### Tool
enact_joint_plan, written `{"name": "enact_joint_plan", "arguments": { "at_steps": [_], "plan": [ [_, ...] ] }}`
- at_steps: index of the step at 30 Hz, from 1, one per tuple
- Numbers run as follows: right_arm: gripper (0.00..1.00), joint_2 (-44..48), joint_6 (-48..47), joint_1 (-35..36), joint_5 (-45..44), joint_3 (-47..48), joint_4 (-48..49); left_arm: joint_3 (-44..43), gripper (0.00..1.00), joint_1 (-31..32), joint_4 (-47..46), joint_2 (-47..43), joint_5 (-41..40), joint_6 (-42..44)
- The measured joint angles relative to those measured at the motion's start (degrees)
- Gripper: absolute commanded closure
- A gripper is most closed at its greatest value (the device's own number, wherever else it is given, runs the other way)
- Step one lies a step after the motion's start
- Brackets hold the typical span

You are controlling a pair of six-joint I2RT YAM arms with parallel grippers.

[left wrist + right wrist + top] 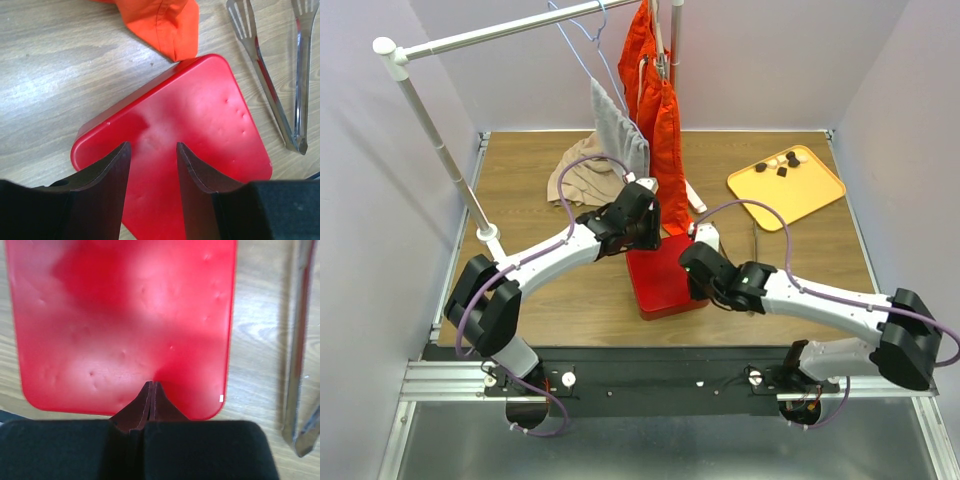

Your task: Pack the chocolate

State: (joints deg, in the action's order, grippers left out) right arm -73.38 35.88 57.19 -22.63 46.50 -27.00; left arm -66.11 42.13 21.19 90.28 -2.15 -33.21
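Observation:
Several small dark and cream chocolate pieces [782, 164] lie on the yellow-orange tray [817, 196] at the far right of the table. A red square box [665, 282] with its smooth lid on sits at the centre between both arms. My left gripper [152, 146] hovers open over the lid [200, 115], with nothing between its fingers. My right gripper [151, 384] is shut and empty, its tips at the lid's [125, 315] near edge. From above, the left gripper [646, 236] is at the box's far side and the right gripper [693, 272] at its right side.
Metal tongs [280, 100] lie on the wood just right of the box and also show as tongs [299, 365] in the right wrist view. An orange garment [658, 100] and a grey cloth [616, 125] hang from a rack behind; beige fabric [582, 180] lies at back left.

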Motion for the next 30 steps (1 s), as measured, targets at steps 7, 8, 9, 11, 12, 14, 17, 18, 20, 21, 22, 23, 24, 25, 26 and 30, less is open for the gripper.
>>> {"name": "enact_joint_plan", "arguments": {
  "at_steps": [7, 8, 9, 11, 12, 14, 17, 18, 20, 21, 22, 23, 24, 25, 26, 30],
  "plan": [
    [0.99, 4.66, -1.92, -4.00, -0.33, 1.60, -0.28, 3.32, 0.49, 0.00, 0.68, -3.63, -0.72, -0.26],
    [0.99, 3.93, -1.95, -4.20, -0.26, 1.44, -0.20, 3.82, 0.49, 0.00, 0.61, -3.82, -0.81, -0.37],
    [0.99, 2.84, -1.97, -4.31, -0.20, 1.05, 0.28, 4.44, 0.49, 0.00, 0.35, -3.87, -0.83, -0.48],
    [0.99, 0.57, -1.95, -4.33, 0.59, -0.87, 1.27, 5.92, 0.49, 0.00, -0.52, -3.87, -0.85, -0.68],
    [0.99, -0.44, -1.64, -4.33, 0.66, -1.86, 2.05, 7.06, 0.49, 0.00, -0.81, -3.82, -0.85, -0.72],
    [0.99, -0.46, -2.19, -4.37, 0.96, -1.57, 3.19, 8.87, 0.49, 0.00, -1.14, -3.17, -0.90, -0.72],
    [0.98, -0.66, -3.52, -4.98, 1.11, -0.87, 2.75, 7.85, 0.49, 0.00, -2.54, -1.60, -1.38, -0.52],
    [0.98, -0.66, -4.07, -5.60, 1.11, -0.20, 2.58, 7.02, 0.49, 0.00, -2.62, -0.94, -1.88, -0.42],
    [0.98, -1.01, -5.42, -7.85, 1.31, 1.81, 2.27, 6.05, 0.49, 0.00, -2.05, -0.37, -2.71, -0.11],
    [0.98, -1.57, -6.21, -9.38, 1.44, 3.45, 2.05, 5.97, 0.49, 0.00, -1.60, -0.55, -3.48, 0.17],
    [0.98, -2.03, -6.67, -10.47, 1.51, 4.63, 2.12, 5.97, 0.49, 0.00, -1.27, -0.72, -3.65, 0.24],
    [0.98, -3.32, -7.45, -12.55, 1.66, 6.51, 2.54, 5.97, 0.49, -0.09, -0.90, -1.29, -4.17, 0.39],
    [0.98, -4.09, -7.82, -13.44, 1.86, 7.50, 2.89, 5.97, 0.49, -0.20, -0.70, -1.92, -4.46, 0.44],
    [0.98, -5.25, -8.41, -14.73, 2.12, 8.39, 3.72, 5.97, 0.49, -0.50, -0.66, -2.54, -4.74, 0.44],
    [0.98, -6.23, -8.79, -15.74, 2.43, 9.03, 4.26, 5.97, 0.49, -0.68, -0.70, -3.10, -4.81, 0.44],
    [0.99, -12.15, -9.90, -19.02, 5.09, 9.60, 7.63, 5.95, 0.49, -1.46, -1.92, -3.21, -4.85, 0.46]
  ]
}}
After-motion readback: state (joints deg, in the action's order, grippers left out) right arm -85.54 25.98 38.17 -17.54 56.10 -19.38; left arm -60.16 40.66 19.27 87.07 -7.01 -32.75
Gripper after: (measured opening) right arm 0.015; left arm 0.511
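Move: Right fingers, shut, are just above or on the red lid near its front-right corner; the lid's middle lies about 4 cm ahead, 5 cm left and 1 cm lower. The orange cloth's hem is some 16 cm ahead and 3 cm left, the tongs 5 cm ahead and 14 cm right. From the half-open left hand, over the lid's far part, the middle is about 5 cm back, 4 cm right and 5 cm below. Hop the right gripper, kept shut, forward along the lid's right side: lift about 3 cm, dip back down, then lift again and run forward to about 11 cm in all, a little rightward, lowering near the far-right corner. Shift the half-open left gripper some 3 cm left towards the lid's far-left corner, sinking about 3.5 cm midway and rising partly again. ##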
